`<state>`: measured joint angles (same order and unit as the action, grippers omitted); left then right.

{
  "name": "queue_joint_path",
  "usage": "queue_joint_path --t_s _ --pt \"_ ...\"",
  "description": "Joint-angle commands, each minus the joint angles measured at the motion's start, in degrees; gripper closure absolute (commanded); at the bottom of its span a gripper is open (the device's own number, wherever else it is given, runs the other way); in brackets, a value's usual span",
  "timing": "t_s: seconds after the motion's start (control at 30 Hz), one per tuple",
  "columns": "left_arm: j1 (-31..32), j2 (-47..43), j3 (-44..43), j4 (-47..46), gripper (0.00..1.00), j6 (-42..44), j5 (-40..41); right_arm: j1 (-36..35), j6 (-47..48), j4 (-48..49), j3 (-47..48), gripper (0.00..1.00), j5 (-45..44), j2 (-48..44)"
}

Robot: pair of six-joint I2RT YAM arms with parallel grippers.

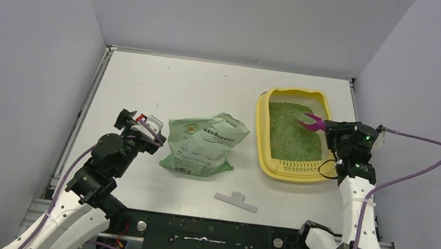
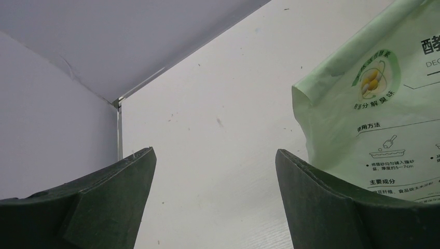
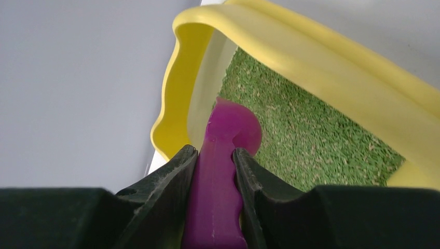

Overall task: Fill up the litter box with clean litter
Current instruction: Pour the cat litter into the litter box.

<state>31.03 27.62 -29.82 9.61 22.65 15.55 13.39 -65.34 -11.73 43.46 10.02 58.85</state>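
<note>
The yellow litter box (image 1: 261,126) stands at the right of the table, its slotted grille end nearest the arms. Bright-green clean litter (image 1: 291,134) covers its floor and shows again as green granules (image 3: 321,135) in the right wrist view. My right gripper (image 1: 328,127) hangs over the box's right rim (image 3: 332,62), shut on the handle of a magenta scoop (image 3: 220,171). The scoop head (image 1: 312,121) reaches out over the litter. My left gripper (image 1: 151,129) is open beside the left edge of the green printed bag (image 1: 202,145), holding nothing.
The green bag (image 2: 373,119) stands upright mid-table, just right of my left fingers (image 2: 316,202). A small white clip-like strip (image 1: 236,200) lies near the front edge. Grey walls close in the table on the left, back and right.
</note>
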Motion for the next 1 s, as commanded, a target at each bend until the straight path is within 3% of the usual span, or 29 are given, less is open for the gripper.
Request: queue_joint_path --t_s 0.0,0.47,0.77,0.97 --pt "-0.18 0.05 -0.59 -3.88 0.16 -0.69 -1.01 0.01 0.55 -2.56 -1.46 1.00 2.50 -7.11" --pt "-0.18 0.40 -0.60 -3.79 0.16 -0.82 -1.49 3.82 3.76 -20.37 -3.29 1.00 5.98 -24.02" --pt "-0.22 0.83 -0.67 -3.80 0.16 -0.86 -1.74 8.18 8.86 -29.74 -1.62 1.00 5.81 -27.03" --pt "-0.21 0.77 -0.67 -3.83 0.16 -0.86 -1.59 9.72 12.75 -30.86 2.06 1.00 4.41 -24.11"
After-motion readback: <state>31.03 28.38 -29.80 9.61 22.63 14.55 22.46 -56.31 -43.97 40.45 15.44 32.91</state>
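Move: Behind the right hand, about 16 cm back, 8 cm to its left and some 11 cm lower, is the slotted end of the litter box; the middle of the green litter bed is only about 3 cm back and 9 cm left. The litter bag stands roughly 44 cm left and 13 cm back, the grey clip 30 cm left and 34 cm back. From the left hand the slotted end is about 61 cm right and 7 cm back. Keeping its grip on the purple scoop, the right hand draws back about 12 cm, carrying the bowl along the litter bed towards the slotted end nearest the robot. It rises a centimetre or so first, then sinks about 3 cm over the second half, slowing, while the wrist tips slightly. ##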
